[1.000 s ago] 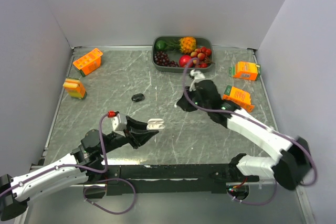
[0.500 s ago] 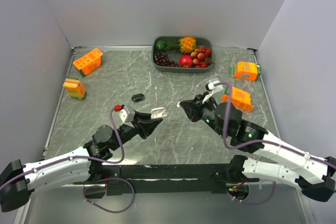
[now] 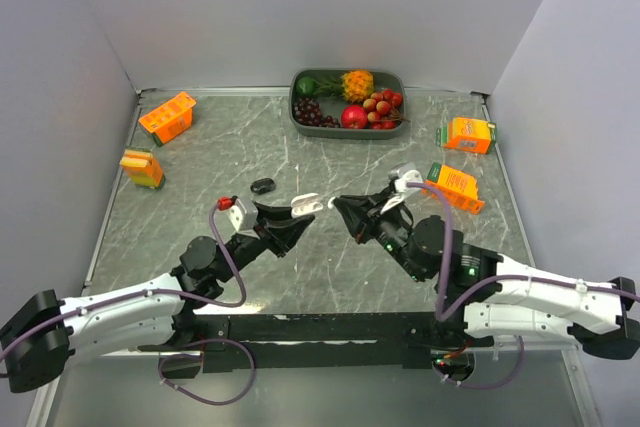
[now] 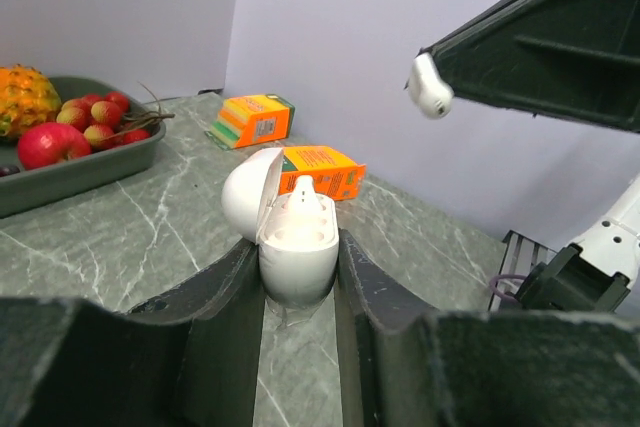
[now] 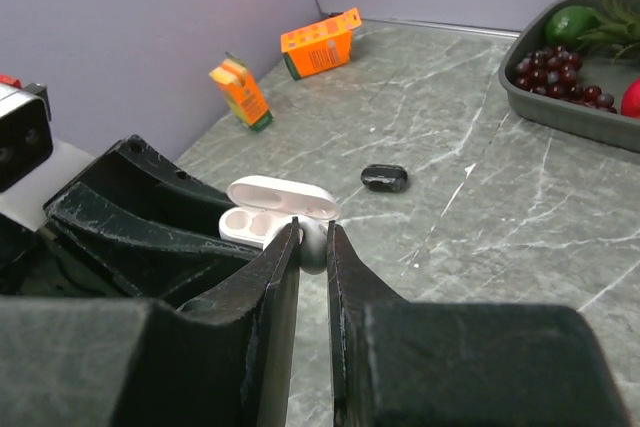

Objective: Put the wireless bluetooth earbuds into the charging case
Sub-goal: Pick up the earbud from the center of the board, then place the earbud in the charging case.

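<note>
My left gripper is shut on the white charging case, held above the table with its lid open. The left wrist view shows the case clamped between the dark fingers, lid tipped back to the left and its inside showing. My right gripper faces it from the right, a small gap away. It is shut on a white earbud, pinched at the fingertips just in front of the open case. The same earbud shows at the upper right of the left wrist view.
A small black rounded object lies on the marble table, left of the case. A grey fruit tray stands at the back. Orange cartons sit at the left and at the right.
My right arm has risen, turned and brought its fingertips up to the case. My left gripper has carried the case a little toward the back of the table.
</note>
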{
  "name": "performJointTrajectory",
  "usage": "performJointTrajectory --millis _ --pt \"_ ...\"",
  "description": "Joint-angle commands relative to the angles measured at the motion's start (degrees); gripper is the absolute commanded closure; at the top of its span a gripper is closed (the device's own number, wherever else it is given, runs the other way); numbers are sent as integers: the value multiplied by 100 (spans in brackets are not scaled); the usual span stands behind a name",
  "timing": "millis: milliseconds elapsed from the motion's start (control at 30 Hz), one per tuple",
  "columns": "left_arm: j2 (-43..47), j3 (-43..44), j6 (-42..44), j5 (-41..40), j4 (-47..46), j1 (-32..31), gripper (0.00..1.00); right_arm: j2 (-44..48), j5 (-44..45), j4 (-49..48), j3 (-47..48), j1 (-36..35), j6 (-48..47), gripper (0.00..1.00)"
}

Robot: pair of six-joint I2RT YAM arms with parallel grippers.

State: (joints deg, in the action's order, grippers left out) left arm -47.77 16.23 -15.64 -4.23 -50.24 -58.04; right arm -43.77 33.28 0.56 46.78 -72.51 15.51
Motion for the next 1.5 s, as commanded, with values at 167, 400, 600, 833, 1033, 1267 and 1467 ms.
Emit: performJointTrajectory --millis 167,400,600,833,1033,1267,1467 --pt "-417 372 500 -148 -759 -23 99 -571 671 -434 392 -246 66 100" --pt "-549 416 799 -280 -751 -67 99 -887 882 -513 612 -299 163 100" --pt "-549 399 799 -245 -794 -67 99 -1221 759 -557 753 -334 137 100" --pt "-488 407 738 -175 -786 -84 99 -1485 610 -539 841 -334 102 100" --pt "-426 407 694 -140 -760 -93 99 -1582 540 -513 850 -343 84 100" --pt "-391 399 694 -148 -724 -120 99 -1670 531 -513 894 -343 58 100" --pt "-382 416 685 -140 -733 -137 99 -1749 513 -539 894 -343 31 100"
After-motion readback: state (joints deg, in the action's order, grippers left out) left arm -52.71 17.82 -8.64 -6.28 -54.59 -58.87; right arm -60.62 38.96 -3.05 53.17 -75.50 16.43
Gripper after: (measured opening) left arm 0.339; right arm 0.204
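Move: Pinched in the left gripper, the open charging case has its middle about 6 cm to the right hand's left, some 1 cm ahead and 3 cm below. A white nub, likely the first earbud, stands in the case's far end, about 5 cm left, 2 cm ahead and 2 cm below. The dark case lies on the table about 17 cm left, 24 cm ahead and 20 cm down. From the left hand, the held earbud is about 8 cm to the right, level fore and aft, 4 cm higher. Carrying the pinched earbud left by about 6 cm, the right hand brings it over the open case to the well nearer the left gripper. It dips, rises a little, then sinks again to end about 2.5 cm lower, and eases almost to a stop, fingers still shut. The left hand keeps its grip on the case, shifts it about 1.5 cm forward early on and tips it up slightly. ##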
